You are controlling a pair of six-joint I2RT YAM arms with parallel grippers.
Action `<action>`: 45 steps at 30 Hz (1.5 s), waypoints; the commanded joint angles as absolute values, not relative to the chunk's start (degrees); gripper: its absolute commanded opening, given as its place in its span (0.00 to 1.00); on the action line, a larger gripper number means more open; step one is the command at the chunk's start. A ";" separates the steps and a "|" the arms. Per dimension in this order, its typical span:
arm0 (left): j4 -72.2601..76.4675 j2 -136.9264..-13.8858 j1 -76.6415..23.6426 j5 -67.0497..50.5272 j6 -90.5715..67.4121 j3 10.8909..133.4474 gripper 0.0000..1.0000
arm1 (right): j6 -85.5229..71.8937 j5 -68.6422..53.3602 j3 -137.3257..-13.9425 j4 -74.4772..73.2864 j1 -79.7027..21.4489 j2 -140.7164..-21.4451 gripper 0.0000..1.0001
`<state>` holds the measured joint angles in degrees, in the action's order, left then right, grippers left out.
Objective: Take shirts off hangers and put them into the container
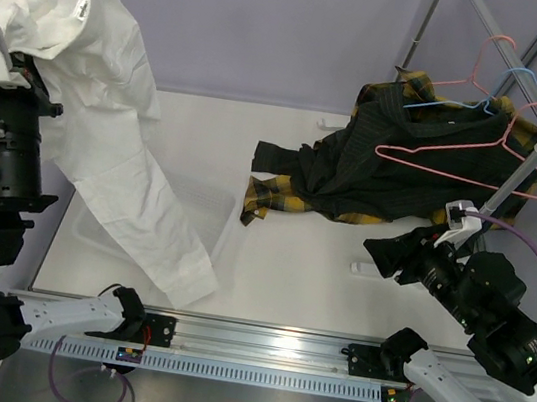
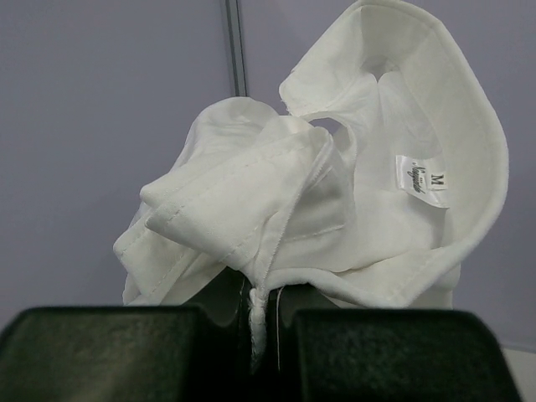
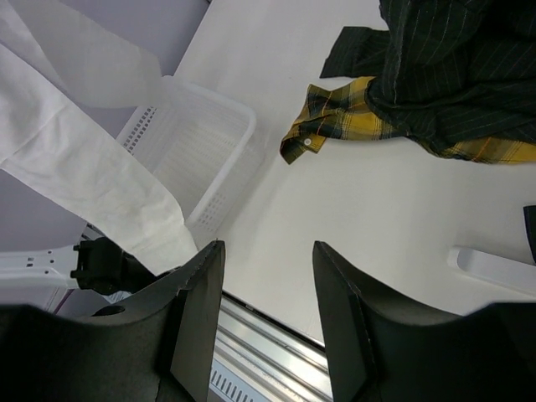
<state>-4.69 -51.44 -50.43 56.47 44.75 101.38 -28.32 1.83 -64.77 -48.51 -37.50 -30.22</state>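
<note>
My left gripper [image 2: 260, 306] is shut on a fold of the white shirt [image 2: 335, 193], whose collar and size label face the left wrist camera. From above, the white shirt [image 1: 106, 136] hangs from the raised left gripper [image 1: 25, 74], one sleeve trailing down over the translucent container [image 1: 203, 201]. The black pinstriped shirt [image 1: 394, 169] and the plaid shirt [image 1: 270, 193] lie heaped at the back right, under the pink hangers [image 1: 477, 156] and the blue hanger [image 1: 485, 104]. My right gripper [image 1: 381, 258] is open and empty, hovering near the heap.
A white pole with a round knob [image 1: 532, 165] rises beside the hangers. The right wrist view shows the container [image 3: 197, 142], the white sleeve [image 3: 84, 167], the plaid cuff [image 3: 335, 117], the black shirt [image 3: 461, 67] and the right gripper [image 3: 268, 251] above the rail [image 1: 257, 346].
</note>
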 commanded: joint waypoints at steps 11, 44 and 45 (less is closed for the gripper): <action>12.04 -61.09 -46.86 47.73 59.60 103.10 0.00 | -25.84 0.88 -66.36 -46.14 -38.06 -32.87 0.55; -48.44 -36.39 -36.83 23.50 -20.73 66.11 0.00 | -26.98 -1.49 -62.40 -44.65 -38.06 -28.57 0.56; -47.64 -35.69 -36.91 22.34 -22.22 63.83 0.00 | -27.16 -1.67 -62.23 -44.47 -37.97 -28.22 0.56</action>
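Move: The white shirt already hangs pinched in the raised left hand; the container's middle lies about 58 cm below that hand, some 7 cm ahead and 4 cm to its right. The plaid cuff on the table is roughly 16 cm ahead and 30 cm to the right, with the black sleeve end another 11 cm beyond it. From the right hand the container is about 46 cm left, 11 cm ahead and 29 cm lower. Keep the left fingers shut on the white shirt and swing it first forward about 7 cm and a little to the right, nearly level. Then draw back a few centimetres while lowering it fast towards the container, ending some 25 cm lower and 7 cm farther right, with the fingers tipping down about 30 degrees and turning clockwise. ##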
